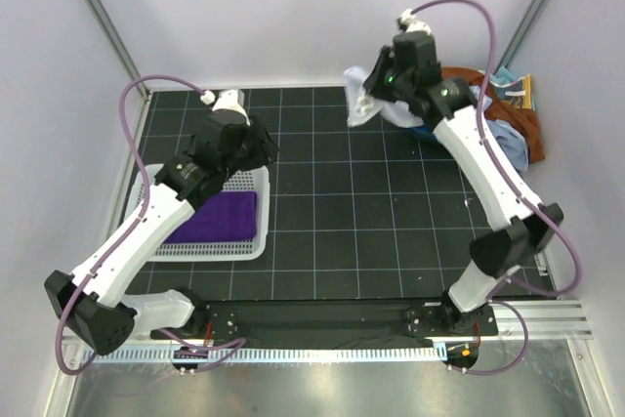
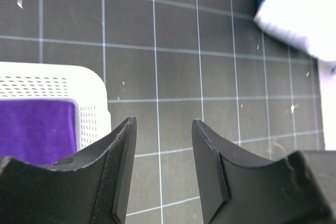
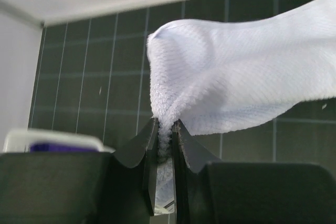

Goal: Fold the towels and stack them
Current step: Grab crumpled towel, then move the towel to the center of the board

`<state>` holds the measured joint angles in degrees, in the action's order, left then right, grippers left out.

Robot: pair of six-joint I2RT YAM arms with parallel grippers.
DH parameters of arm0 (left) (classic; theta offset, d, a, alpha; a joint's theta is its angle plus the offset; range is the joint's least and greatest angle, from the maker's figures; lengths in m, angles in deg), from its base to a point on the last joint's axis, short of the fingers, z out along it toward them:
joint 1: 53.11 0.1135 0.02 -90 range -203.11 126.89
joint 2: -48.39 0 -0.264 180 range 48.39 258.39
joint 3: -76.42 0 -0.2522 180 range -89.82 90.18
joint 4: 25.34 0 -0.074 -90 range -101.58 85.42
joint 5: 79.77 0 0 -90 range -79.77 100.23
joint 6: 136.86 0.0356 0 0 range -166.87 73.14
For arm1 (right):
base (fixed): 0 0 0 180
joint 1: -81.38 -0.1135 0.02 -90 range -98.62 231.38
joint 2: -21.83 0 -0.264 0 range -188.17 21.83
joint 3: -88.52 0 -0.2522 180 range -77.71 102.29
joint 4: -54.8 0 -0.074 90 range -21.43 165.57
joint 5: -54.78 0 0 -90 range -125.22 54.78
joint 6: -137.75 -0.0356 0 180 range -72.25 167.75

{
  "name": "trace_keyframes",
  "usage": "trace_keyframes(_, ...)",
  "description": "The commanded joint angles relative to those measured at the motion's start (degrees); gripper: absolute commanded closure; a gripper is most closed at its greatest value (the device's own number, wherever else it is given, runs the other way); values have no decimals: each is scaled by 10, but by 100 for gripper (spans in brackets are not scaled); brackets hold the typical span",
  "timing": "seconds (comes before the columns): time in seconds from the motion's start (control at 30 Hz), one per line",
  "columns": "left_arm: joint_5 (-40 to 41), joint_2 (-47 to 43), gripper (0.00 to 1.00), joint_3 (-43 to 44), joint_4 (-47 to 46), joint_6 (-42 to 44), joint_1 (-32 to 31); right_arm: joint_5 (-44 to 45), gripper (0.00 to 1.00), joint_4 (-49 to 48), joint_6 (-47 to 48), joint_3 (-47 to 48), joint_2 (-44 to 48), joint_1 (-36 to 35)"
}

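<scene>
My right gripper (image 3: 164, 124) is shut on a bunched edge of the plain white towel (image 3: 236, 77), which hangs lifted over the back right of the mat. From above, that white towel (image 1: 359, 97) dangles from the right gripper (image 1: 378, 88) beside a heap holding a rust-brown towel (image 1: 515, 114) and a light blue towel (image 1: 510, 142). A folded dark purple towel (image 1: 217, 217) lies in the white basket (image 1: 252, 246). My left gripper (image 2: 163, 121) stands open and empty over the bare mat, just right of the basket (image 2: 89, 85) and the purple towel (image 2: 34, 129).
The black gridded mat (image 1: 342, 202) covers the table between the arms. White walls and metal posts close in the back and sides. The basket sits at the mat's left edge, and the towel heap spills over its back right corner.
</scene>
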<state>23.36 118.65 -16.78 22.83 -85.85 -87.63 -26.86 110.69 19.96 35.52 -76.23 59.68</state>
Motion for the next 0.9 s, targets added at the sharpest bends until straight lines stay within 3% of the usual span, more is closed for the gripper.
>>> trace_keyframes(0.0,1,-23,49,24,10,-6,18,3,99,-40,3,-118,89,-54)
trace_keyframes(0.17,-17,-27,49,11,8,-11,29,3,99,-81,-34,-311,182,-140)
trace_keyframes(0.4,-79,15,49,-17,-22,-22,30,66,99,-111,-152,-535,243,-361)
trace_keyframes(0.53,-118,60,48,-38,-42,-22,27,139,99,-94,-244,-600,269,-484)
trace_keyframes(0.57,-124,72,49,-46,-46,-22,24,183,99,-81,-262,-610,283,-504)
trace_keyframes(0.7,-150,141,48,-46,-75,-12,-5,220,95,-10,-345,-670,330,-561)
trace_keyframes(0.8,-168,195,48,0,-79,14,-23,246,69,20,-395,-708,376,-578)
trace_keyframes(0.83,-172,229,48,12,-78,21,-27,259,52,26,-406,-714,388,-578)
trace_keyframes(0.87,-173,251,48,25,-78,39,-30,283,45,35,-416,-716,400,-576)
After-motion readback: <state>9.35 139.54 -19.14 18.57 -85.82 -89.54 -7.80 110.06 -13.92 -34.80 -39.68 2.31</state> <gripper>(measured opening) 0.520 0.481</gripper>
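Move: The right hand already pinches the white towel, its rest trailing towards the blue bin; the table's near edge, where it is taken, lies about 39 cm back, 6 to the left and 33 below. From this hand the blue bin stands some 10 cm ahead and 27 to the right, 28 lower, the white basket roughly 18 back and 45 left, 31 lower. From the empty left hand the white towel's middle is about 14 cm ahead, 25 to the right and slightly lower. The right hand sweeps the pinched white towel fast back and down, away from the blue bin, about 36 cm back and 25 down to just over the table's near edge, drifting left and then partly back right while the wrist tips down and turns counter-clockwise some 20 degrees each; once it has nearly stopped, its fingers open to about half. The left hand, fingers staying half open, rises a touch and then drops some 14 cm and shifts right towards the towel, tilting its fingers down. ##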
